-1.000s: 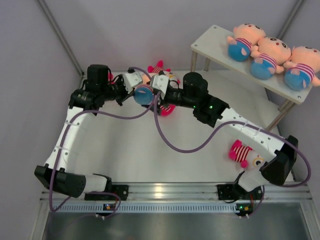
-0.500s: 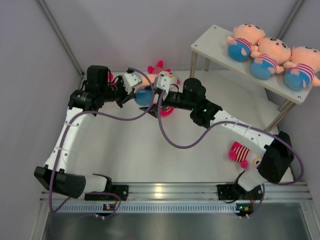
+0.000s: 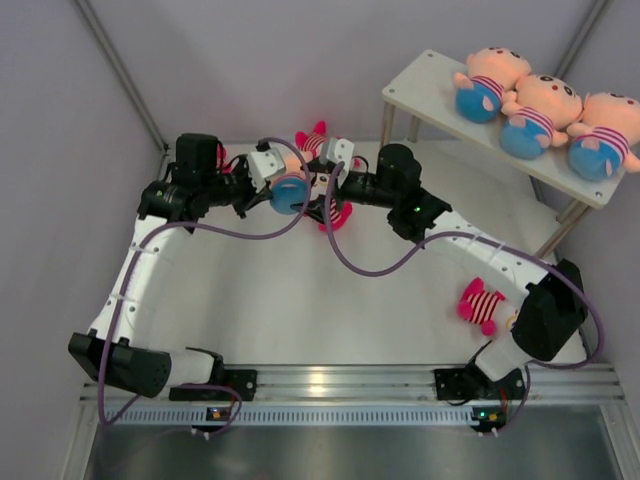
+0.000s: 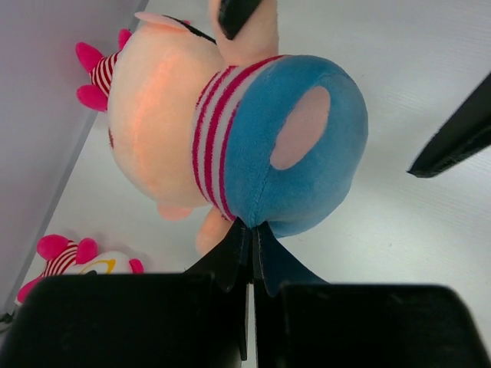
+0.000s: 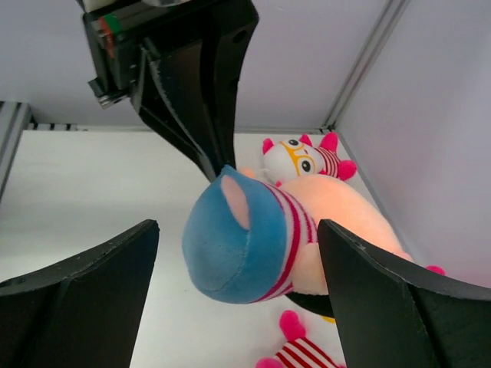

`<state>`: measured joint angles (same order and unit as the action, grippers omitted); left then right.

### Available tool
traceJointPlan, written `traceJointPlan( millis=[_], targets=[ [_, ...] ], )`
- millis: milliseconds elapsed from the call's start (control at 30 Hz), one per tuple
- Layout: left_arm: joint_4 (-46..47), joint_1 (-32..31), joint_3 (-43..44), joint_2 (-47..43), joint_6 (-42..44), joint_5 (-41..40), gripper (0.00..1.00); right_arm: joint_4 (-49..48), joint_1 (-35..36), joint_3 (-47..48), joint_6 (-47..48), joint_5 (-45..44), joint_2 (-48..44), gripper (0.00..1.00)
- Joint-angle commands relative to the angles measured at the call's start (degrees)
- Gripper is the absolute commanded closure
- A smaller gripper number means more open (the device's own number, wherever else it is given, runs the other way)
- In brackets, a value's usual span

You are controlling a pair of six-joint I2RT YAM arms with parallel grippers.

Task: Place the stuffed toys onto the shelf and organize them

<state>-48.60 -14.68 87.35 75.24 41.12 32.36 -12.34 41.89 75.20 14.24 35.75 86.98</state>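
Observation:
A peach boy doll (image 3: 291, 190) with blue shorts hangs above the table at the back. My left gripper (image 3: 271, 188) is shut on a pinch of its blue shorts (image 4: 252, 228). My right gripper (image 3: 316, 196) is open, with one finger on each side of the same doll (image 5: 249, 245), not touching it. Three peach boy dolls (image 3: 540, 110) lie on the top board of the shelf (image 3: 425, 90) at the back right. Pink dolls (image 3: 482, 304) lie at the back wall (image 3: 313, 139), under the right gripper (image 3: 337, 215) and by the right arm's base.
Purple cables loop from both wrists over the table middle (image 3: 360, 280). The back wall (image 4: 46, 115) runs close beside the held doll. A pink doll (image 4: 77, 257) lies on the table by that wall. The shelf's thin legs (image 3: 387, 122) stand near the right arm.
My right gripper has moved down a little and now straddles the held doll. The right arm's elbow has shifted, covering more of the pink doll by its base. The left arm stays put.

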Motion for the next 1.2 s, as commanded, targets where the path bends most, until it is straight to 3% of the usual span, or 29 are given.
traceJointPlan(
  millis=[0,133,367,500,533,567,800,833,867,933,967,1067,1167],
  targets=[
    [0.96,-0.09,0.01,-1.68,2.12,1.31,1.00,3.96,0.39,6.44,3.94,-2.00,2.14,0.15],
    [0.88,-0.09,0.36,-1.33,2.21,2.00,1.00,8.99,0.39,10.67,6.15,-1.47,5.30,0.16],
    [0.96,-0.09,1.33,-0.80,0.98,3.24,1.00,8.64,0.47,7.76,6.51,2.74,8.11,0.21],
    [0.96,-0.09,1.42,-0.97,0.80,3.06,1.00,9.79,0.48,9.44,5.54,3.45,9.79,0.74],
    [0.88,-0.09,1.51,-0.89,0.63,3.06,1.00,10.14,0.47,9.61,5.80,3.89,9.87,0.79],
    [0.96,-0.09,1.59,-1.15,0.36,3.15,1.00,11.01,0.47,9.96,6.15,4.15,9.88,0.92],
    [1.05,-0.09,3.17,-1.42,-3.58,-0.26,1.00,21.38,0.74,16.46,10.45,-1.28,10.49,1.00],
    [0.96,-0.09,3.61,-1.50,-5.86,-1.15,0.95,24.09,0.74,18.30,11.15,-1.90,10.58,1.00],
    [0.96,-0.09,4.57,-1.76,-6.75,-1.85,0.72,25.25,0.74,19.19,11.94,-3.21,10.58,1.00],
    [1.05,-0.09,5.28,-2.29,-9.20,-4.31,0.53,27.01,0.48,20.42,14.58,-4.19,9.97,1.00],
    [1.05,-0.09,5.63,-2.82,-10.35,-5.45,0.39,26.32,0.13,20.17,15.20,-4.11,9.62,1.00],
    [1.14,-0.09,5.81,-3.61,-15.97,-14.05,0.10,23.15,-3.47,20.33,14.33,-1.82,8.82,1.00],
    [1.05,-0.09,6.34,-4.05,-19.67,-23.29,0.02,27.97,-8.04,28.75,16.33,-2.17,11.19,1.00]
  ],
)
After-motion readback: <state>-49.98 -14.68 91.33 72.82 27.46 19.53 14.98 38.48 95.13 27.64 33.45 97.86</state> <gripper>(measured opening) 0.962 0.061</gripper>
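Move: The left hand already grips the boy doll in mid-air by its blue lower part; the doll's middle is about 4 cm ahead, 3 cm right and 2 cm below that hand. From the open right hand, fingers pointing left, it sits some 5 cm ahead, 4 cm left and 4 cm lower. On the table, roughly 25 cm below the right hand, the near owl toy lies about 12 cm ahead and 1 cm right, the left owl toy 17 cm ahead and 25 cm left. The right fingers shut on the doll's blue body beside the striped shirt, after easing forward and left about 2 cm each and dipping about 5 cm. The left hand keeps its hold until then, next opens wide and backs off up and left, turning some 15 degrees counter-clockwise, while the right carries the doll forward and right, rising slightly. ##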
